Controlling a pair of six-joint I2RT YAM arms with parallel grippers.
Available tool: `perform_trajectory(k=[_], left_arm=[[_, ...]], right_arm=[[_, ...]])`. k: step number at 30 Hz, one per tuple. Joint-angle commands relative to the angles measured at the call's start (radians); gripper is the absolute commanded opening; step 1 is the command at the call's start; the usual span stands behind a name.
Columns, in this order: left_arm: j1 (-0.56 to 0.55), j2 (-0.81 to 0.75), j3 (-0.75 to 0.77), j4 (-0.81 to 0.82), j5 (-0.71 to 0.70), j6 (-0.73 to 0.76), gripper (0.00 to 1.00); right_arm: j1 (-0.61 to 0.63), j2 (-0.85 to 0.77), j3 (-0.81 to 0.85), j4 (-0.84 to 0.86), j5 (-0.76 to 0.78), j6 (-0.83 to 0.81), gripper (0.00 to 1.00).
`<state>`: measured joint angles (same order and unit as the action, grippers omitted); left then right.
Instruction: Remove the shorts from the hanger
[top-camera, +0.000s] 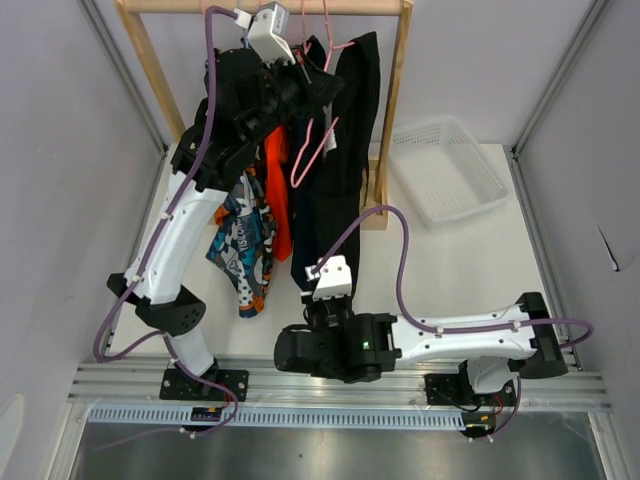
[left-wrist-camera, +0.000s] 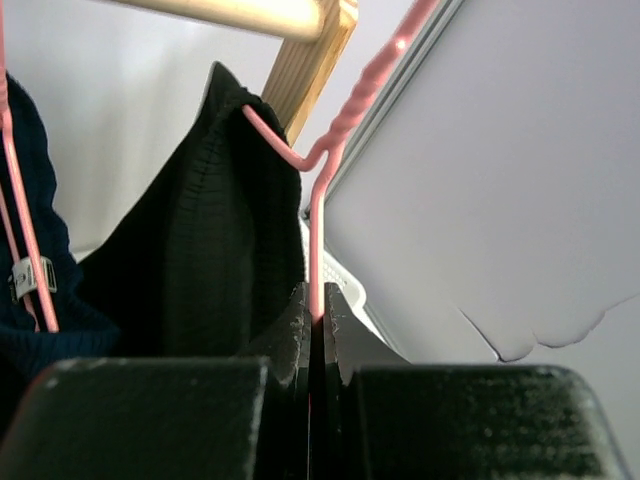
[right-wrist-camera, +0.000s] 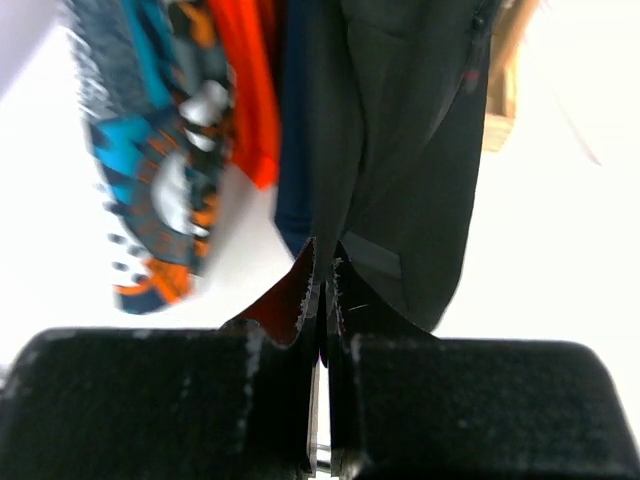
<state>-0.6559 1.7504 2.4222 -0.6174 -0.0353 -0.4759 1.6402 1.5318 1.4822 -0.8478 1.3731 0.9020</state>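
Observation:
The black shorts (top-camera: 352, 120) hang from a pink wire hanger (top-camera: 306, 150) on the wooden rack (top-camera: 392, 110). Beside them hang navy shorts (right-wrist-camera: 293, 150), bright orange shorts (top-camera: 278, 185) and teal-orange-white print shorts (top-camera: 243, 252). High at the rack, my left gripper (top-camera: 318, 88) is shut on the pink hanger wire (left-wrist-camera: 318, 250), with the black shorts (left-wrist-camera: 215, 240) draped just beside it. Lower down, my right gripper (right-wrist-camera: 325, 258) is shut on the bottom hem of the black shorts (right-wrist-camera: 400, 140), and the fabric runs down into the closed jaws.
A white mesh basket (top-camera: 447, 170) sits on the table right of the rack. The rack's wooden posts (top-camera: 150, 70) stand on both sides of the hanging clothes. Grey walls close in the left and right sides.

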Motion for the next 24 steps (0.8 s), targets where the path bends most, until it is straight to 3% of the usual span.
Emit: perform_trajectory(k=[1,3,6,8,12,19,24], left_arm=[[0.036,-0.058,0.005,0.191,-0.014,0.007,0.00],[0.036,-0.106,-0.049,0.211,-0.026,0.019,0.00],[0.038,-0.120,-0.037,0.160,-0.015,0.025,0.00],[0.035,-0.132,-0.058,0.099,0.014,0.001,0.00],[0.012,-0.256,-0.239,0.044,0.087,-0.038,0.00],[-0.036,-0.426,-0.504,-0.123,0.195,-0.095,0.00],[-0.047,-0.488,-0.520,-0.149,0.135,-0.050,0.00]], right_arm=[[-0.002,0.034,0.027,-0.185,-0.009,0.230,0.00],[-0.032,0.008,0.014,-0.114,-0.003,0.103,0.00],[-0.071,-0.042,-0.039,0.193,-0.015,-0.159,0.00],[-0.118,-0.082,-0.054,0.284,-0.040,-0.295,0.00],[-0.325,-0.163,-0.077,0.630,-0.130,-0.630,0.00],[-0.673,-0.115,0.148,0.702,-0.368,-0.864,0.00],[-0.709,-0.142,0.191,0.658,-0.356,-0.876,0.00]])
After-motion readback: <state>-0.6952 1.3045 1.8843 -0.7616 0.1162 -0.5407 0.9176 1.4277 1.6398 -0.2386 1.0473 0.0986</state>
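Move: The black shorts' waistband, still hooked on the pink hanger's far arm, sits about 8 cm ahead, 5 right and 2 above the left hand, which grips that hanger; the navy shorts hang some 10 cm ahead, 4 left and 20 below that hand. From the right hand, pinching the leg end, the waistband is roughly 28 cm ahead, 6 right, 25 up; the white basket about 38 ahead, 32 right, 27 down. The black shorts, still pinched by a leg, are carried off the hanger: the right hand dips slightly, then swings forward about 20 cm, up and right towards the rack's basket side, turning some 20 degrees clockwise. The left hand keeps its shut grip on the hanger and draws it back about 12 cm and down, tipping its fingers downward. ##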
